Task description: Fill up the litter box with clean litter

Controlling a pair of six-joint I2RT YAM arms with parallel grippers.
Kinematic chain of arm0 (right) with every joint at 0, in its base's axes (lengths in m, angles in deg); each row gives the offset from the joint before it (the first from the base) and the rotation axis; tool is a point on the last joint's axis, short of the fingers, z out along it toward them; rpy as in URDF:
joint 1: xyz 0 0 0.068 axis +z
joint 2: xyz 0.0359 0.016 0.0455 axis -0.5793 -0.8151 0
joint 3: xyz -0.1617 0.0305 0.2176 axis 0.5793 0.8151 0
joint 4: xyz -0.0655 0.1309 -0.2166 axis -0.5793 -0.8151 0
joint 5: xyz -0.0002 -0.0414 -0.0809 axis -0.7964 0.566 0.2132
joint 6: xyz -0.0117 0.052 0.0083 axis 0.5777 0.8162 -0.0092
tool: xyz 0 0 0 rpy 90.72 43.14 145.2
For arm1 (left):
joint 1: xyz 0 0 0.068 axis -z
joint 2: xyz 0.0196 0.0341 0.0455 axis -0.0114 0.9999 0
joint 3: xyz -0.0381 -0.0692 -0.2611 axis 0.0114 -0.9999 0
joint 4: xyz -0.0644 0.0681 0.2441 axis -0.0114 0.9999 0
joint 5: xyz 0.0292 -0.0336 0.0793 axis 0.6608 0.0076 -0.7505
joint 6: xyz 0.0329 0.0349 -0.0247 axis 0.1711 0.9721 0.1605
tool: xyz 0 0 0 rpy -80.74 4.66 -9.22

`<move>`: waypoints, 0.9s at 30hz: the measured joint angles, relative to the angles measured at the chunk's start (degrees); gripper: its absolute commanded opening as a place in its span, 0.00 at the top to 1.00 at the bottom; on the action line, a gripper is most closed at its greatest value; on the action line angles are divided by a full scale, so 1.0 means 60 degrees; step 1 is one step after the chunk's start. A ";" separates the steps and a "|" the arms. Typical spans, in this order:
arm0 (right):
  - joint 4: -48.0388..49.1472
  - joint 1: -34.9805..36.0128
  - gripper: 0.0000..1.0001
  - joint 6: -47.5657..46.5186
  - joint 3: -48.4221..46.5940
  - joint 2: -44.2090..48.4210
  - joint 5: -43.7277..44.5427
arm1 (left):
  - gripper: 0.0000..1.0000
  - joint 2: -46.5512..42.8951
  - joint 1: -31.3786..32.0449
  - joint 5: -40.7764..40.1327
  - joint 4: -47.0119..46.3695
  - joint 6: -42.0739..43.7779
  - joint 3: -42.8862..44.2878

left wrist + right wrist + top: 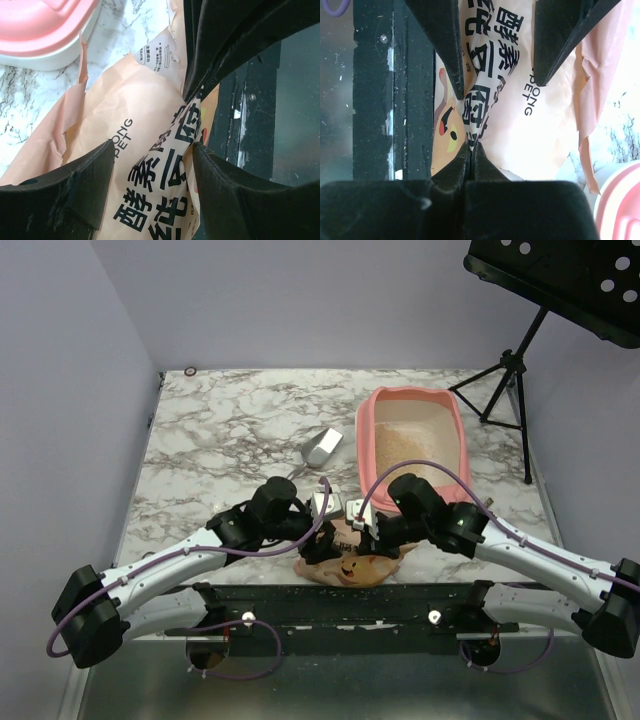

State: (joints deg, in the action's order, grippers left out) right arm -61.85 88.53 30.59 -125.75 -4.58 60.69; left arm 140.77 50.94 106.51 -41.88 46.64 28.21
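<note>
The pink litter box stands at the back right with beige litter inside; its corner shows in the left wrist view and the right wrist view. An orange printed bag lies crumpled at the table's near edge between both arms. My right gripper is shut on a pinched fold of the bag. My left gripper stands open, its fingers straddling the bag's printed panel. From above, the left gripper and right gripper face each other over the bag.
A grey metal scoop lies on the marble top left of the litter box. A black rail runs along the near edge. A music stand stands on the table's back right. A small ring lies at the far left corner.
</note>
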 measured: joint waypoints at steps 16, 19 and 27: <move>0.0280 0.0004 1.00 0.0681 0.0506 0.0943 0.0943 | 1.00 0.0597 0.0018 0.0889 0.0004 0.0248 -0.0022; 0.0324 0.0000 1.00 0.0750 0.0645 0.1140 0.1155 | 1.00 0.0823 0.0029 0.0863 0.0084 0.0288 0.0153; 0.1122 -0.0506 1.00 0.1016 0.0404 0.0452 0.1708 | 1.00 0.0849 -0.0040 -0.0852 0.1552 0.0863 0.1151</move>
State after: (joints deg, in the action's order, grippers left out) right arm -55.12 85.49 36.68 -123.33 -1.87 70.94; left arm 145.87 50.70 101.40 -32.57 51.82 35.12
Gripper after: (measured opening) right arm 0.009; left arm 0.011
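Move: The folded top edge of the paper litter bag runs between my open left fingers, only about 1 cm back, 1 cm right and 2 cm below that hand. My right fingers already pinch the same fold, so its free stretch lies some 3 cm to their left. From my left hand the pink litter box is roughly 27 cm ahead and 17 cm right, the metal scoop about 28 cm ahead and 7 cm left, both lower. I ease my left hand back and down a couple of centimetres onto the bag's fold and shut its fingers to pinch the paper beside my right fingers, which keep their hold. Then both hands carry the fold forward together towards the litter box, my right about 4 cm and turning some 15 degrees clockwise overall, my left 3 cm. ##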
